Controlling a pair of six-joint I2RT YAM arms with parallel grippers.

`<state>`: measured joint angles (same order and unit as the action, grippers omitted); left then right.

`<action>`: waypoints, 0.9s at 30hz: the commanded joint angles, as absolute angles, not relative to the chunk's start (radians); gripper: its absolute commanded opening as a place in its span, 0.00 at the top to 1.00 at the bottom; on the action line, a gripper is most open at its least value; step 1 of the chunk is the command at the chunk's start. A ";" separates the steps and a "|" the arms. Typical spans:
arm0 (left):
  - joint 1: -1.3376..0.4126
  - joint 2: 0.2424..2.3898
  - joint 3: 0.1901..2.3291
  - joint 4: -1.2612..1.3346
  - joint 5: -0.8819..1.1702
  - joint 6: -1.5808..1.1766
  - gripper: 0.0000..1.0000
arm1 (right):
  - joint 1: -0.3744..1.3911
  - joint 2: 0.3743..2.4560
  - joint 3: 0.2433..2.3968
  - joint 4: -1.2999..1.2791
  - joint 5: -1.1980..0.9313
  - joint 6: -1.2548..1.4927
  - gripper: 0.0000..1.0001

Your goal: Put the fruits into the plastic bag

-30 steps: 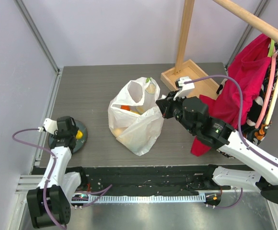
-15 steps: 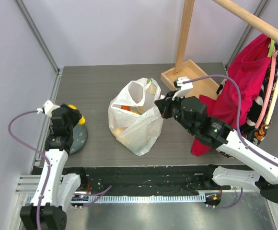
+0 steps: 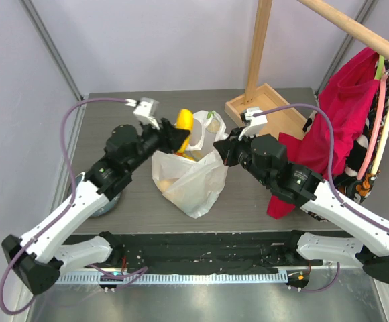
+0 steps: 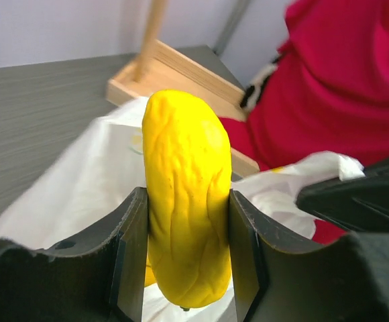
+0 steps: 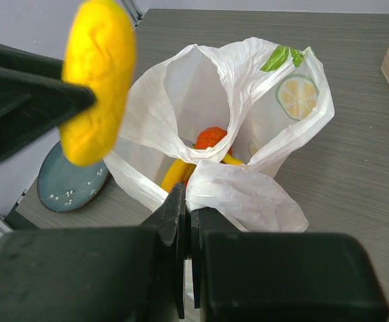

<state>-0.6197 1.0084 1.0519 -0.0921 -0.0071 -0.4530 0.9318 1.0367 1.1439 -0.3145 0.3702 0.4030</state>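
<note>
The white plastic bag (image 3: 193, 180) with lemon prints stands in the middle of the table, its mouth open; it also shows in the right wrist view (image 5: 261, 127) and the left wrist view (image 4: 74, 181). My left gripper (image 3: 178, 137) is shut on a yellow oblong fruit (image 3: 184, 122) and holds it above the bag's left rim. The fruit fills the jaws in the left wrist view (image 4: 184, 201) and shows in the right wrist view (image 5: 98, 80). My right gripper (image 3: 223, 149) is shut on the bag's right edge (image 5: 211, 178). Inside the bag lie a red-orange fruit (image 5: 211, 136) and a yellow banana piece (image 5: 174, 174).
A grey-blue plate (image 5: 70, 184) lies left of the bag, partly under my left arm (image 3: 87, 194). A wooden tray (image 3: 268, 111) with an upright post (image 3: 258, 47) stands at the back right. A red cloth (image 3: 345, 107) hangs on a rack at the right.
My left gripper rose from the plate at the far left and swung right to above the bag, carrying the yellow fruit. My right gripper kept its hold on the bag's edge.
</note>
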 commanded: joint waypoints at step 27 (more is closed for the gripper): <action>-0.798 1.408 1.128 -0.267 -0.024 -0.178 0.67 | 0.928 1.012 1.178 -0.285 0.385 0.423 0.99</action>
<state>-0.7975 1.4521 1.1484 -0.1768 0.0174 -0.2180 0.9318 1.0252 1.1442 -0.3222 0.3725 0.4179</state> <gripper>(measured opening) 0.471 0.039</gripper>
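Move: The left hand has the yellow fruit pinched; the mouth of the plastic bag it is bound for is about 7 cm to its right, 2 ahead and 9 below. The right gripper, holding the bag's rim, is some 14 cm to the left hand's right, 4 back and slightly lower. The red-orange fruit in the bag sits roughly 22 cm below, 3 ahead and 3 left of the left hand. From the right hand, the mouth lies about 6 cm ahead, 7 left and 6 below. Keeping its pinch on the yellow fruit, the left hand first sweeps right about 10 cm to get over the bag's mouth, then sinks into it, some 15 cm lower in all, the fingers tipping down by 20-odd degrees and turning about 15 degrees clockwise. The right hand stays put, still gripping the rim to keep the bag open. ##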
